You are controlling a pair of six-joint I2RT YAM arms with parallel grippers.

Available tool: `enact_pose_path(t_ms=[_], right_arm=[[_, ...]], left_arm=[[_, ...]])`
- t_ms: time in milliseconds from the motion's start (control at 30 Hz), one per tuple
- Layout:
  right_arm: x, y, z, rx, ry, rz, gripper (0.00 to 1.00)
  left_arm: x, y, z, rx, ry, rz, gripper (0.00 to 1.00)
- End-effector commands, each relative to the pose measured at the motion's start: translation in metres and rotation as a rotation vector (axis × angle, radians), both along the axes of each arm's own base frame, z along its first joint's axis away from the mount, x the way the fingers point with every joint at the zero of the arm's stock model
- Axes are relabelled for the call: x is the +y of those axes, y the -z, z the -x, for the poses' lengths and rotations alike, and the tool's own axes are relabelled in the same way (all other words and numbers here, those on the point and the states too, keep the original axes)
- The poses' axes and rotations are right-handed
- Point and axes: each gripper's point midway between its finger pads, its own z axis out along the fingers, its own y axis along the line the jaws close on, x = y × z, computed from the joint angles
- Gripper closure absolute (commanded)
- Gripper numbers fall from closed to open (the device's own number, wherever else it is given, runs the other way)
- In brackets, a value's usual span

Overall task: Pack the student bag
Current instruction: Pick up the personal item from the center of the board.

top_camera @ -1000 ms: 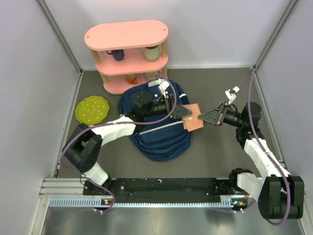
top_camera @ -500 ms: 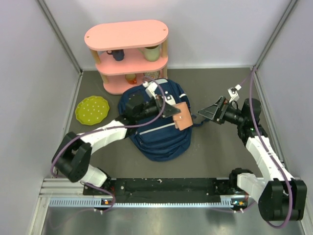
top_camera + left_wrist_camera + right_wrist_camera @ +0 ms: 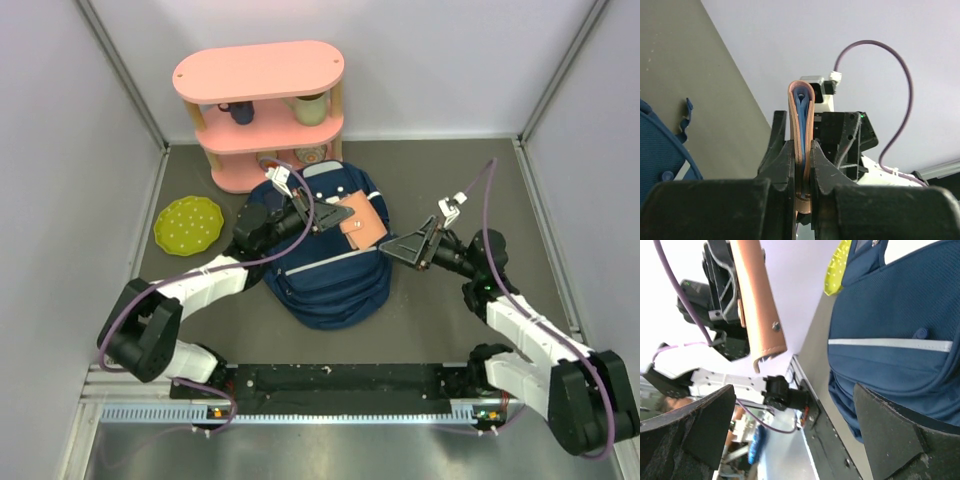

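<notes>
The student bag (image 3: 325, 270), navy blue with a white stripe, lies flat in the middle of the table. My left gripper (image 3: 333, 214) hovers over the bag's upper part, shut on a tan leather case (image 3: 360, 221). The left wrist view shows the case (image 3: 800, 120) edge-on with blue lining, pinched between the jaws of the left gripper (image 3: 802, 146). My right gripper (image 3: 392, 248) stands open just right of the bag, holding nothing. In its wrist view the right gripper (image 3: 794, 390) faces the case (image 3: 757, 305) and the bag (image 3: 890, 315).
A pink three-tier shelf (image 3: 262, 110) with cups stands behind the bag. A green plate (image 3: 188, 223) lies to the bag's left. Grey walls close in the table on the left, back and right.
The case passed from the right gripper to the left, which shut on it and carried it left over the bag. The right gripper opened and moved down and left toward the bag.
</notes>
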Motion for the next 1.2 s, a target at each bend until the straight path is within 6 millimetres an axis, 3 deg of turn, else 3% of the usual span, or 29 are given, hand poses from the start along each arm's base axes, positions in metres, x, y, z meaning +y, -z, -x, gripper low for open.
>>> enact_pose_path(t_ms=[0, 133, 467, 700, 800, 833, 867, 933, 967, 1000, 1033, 1100, 1133, 1167], right_arm=[[0.005, -0.04, -0.009, -0.091, 0.02, -0.159, 0.01], [0.016, -0.049, -0.01, -0.112, -0.003, -0.196, 0.06], [0.031, -0.06, -0.015, -0.126, -0.026, -0.233, 0.33], [0.037, -0.066, -0.019, -0.132, -0.044, -0.267, 0.46], [0.039, -0.071, -0.02, -0.142, -0.055, -0.283, 0.67], [0.04, -0.069, -0.02, -0.138, -0.061, -0.283, 0.85], [0.04, -0.069, -0.02, -0.138, -0.059, -0.283, 0.97], [0.04, -0.067, -0.018, -0.136, -0.062, -0.275, 1.0], [0.039, -0.063, -0.017, -0.132, -0.057, -0.268, 1.0], [0.037, -0.061, -0.018, -0.126, -0.039, -0.261, 1.0], [0.037, -0.053, -0.021, -0.11, -0.02, -0.231, 1.0], [0.032, -0.048, -0.022, -0.105, 0.028, -0.194, 1.0], [0.03, -0.026, -0.028, -0.051, 0.062, -0.112, 1.0], [0.026, -0.028, -0.025, -0.062, 0.089, -0.082, 1.0]], left_arm=[[0.001, -0.027, 0.01, -0.066, 0.036, 0.107, 1.0], [0.001, -0.025, 0.01, -0.063, 0.034, 0.113, 1.0], [0.0, -0.018, 0.009, -0.047, 0.033, 0.107, 1.0], [-0.004, -0.014, 0.01, -0.037, 0.047, 0.104, 1.0], [-0.007, -0.013, 0.011, -0.034, 0.051, 0.102, 1.0], [-0.007, -0.013, 0.011, -0.035, 0.051, 0.103, 1.0], [-0.007, -0.011, 0.012, -0.034, 0.05, 0.097, 1.0], [-0.007, -0.006, 0.011, -0.029, 0.043, 0.061, 0.99], [-0.008, -0.004, 0.009, -0.03, 0.04, 0.037, 0.89], [-0.007, 0.002, 0.006, -0.057, 0.023, -0.014, 0.6], [-0.005, 0.018, 0.005, 0.001, 0.008, -0.091, 0.47], [0.0, 0.025, -0.001, -0.054, -0.036, -0.218, 0.26], [0.01, 0.028, -0.006, -0.053, -0.094, -0.285, 0.14], [0.018, 0.045, -0.005, -0.003, -0.108, -0.386, 0.09]])
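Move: Out past the left hand's shut fingertips sits the personal item, the tan wallet, its middle some 4 cm to that hand's right and 2 cm back, about level. From the open right hand the wallet lies about 5 cm ahead, 6 cm left and 3 cm up. The backpack's middle is roughly 6 cm ahead, 15 cm left and 17 cm below the right hand; the pink shelf stands about 25 cm ahead and 20 cm left of the left hand, a little lower. Reaching left, up and somewhat forward by about 5 cm in all, the right hand brings its wide-open fingers to the wallet's free edge, rolls so its left side rises some 10 degrees, and pinches it shut. The left hand holds the wallet nearly still until then, after which its fingers open wide and it sinks about 3 cm. ##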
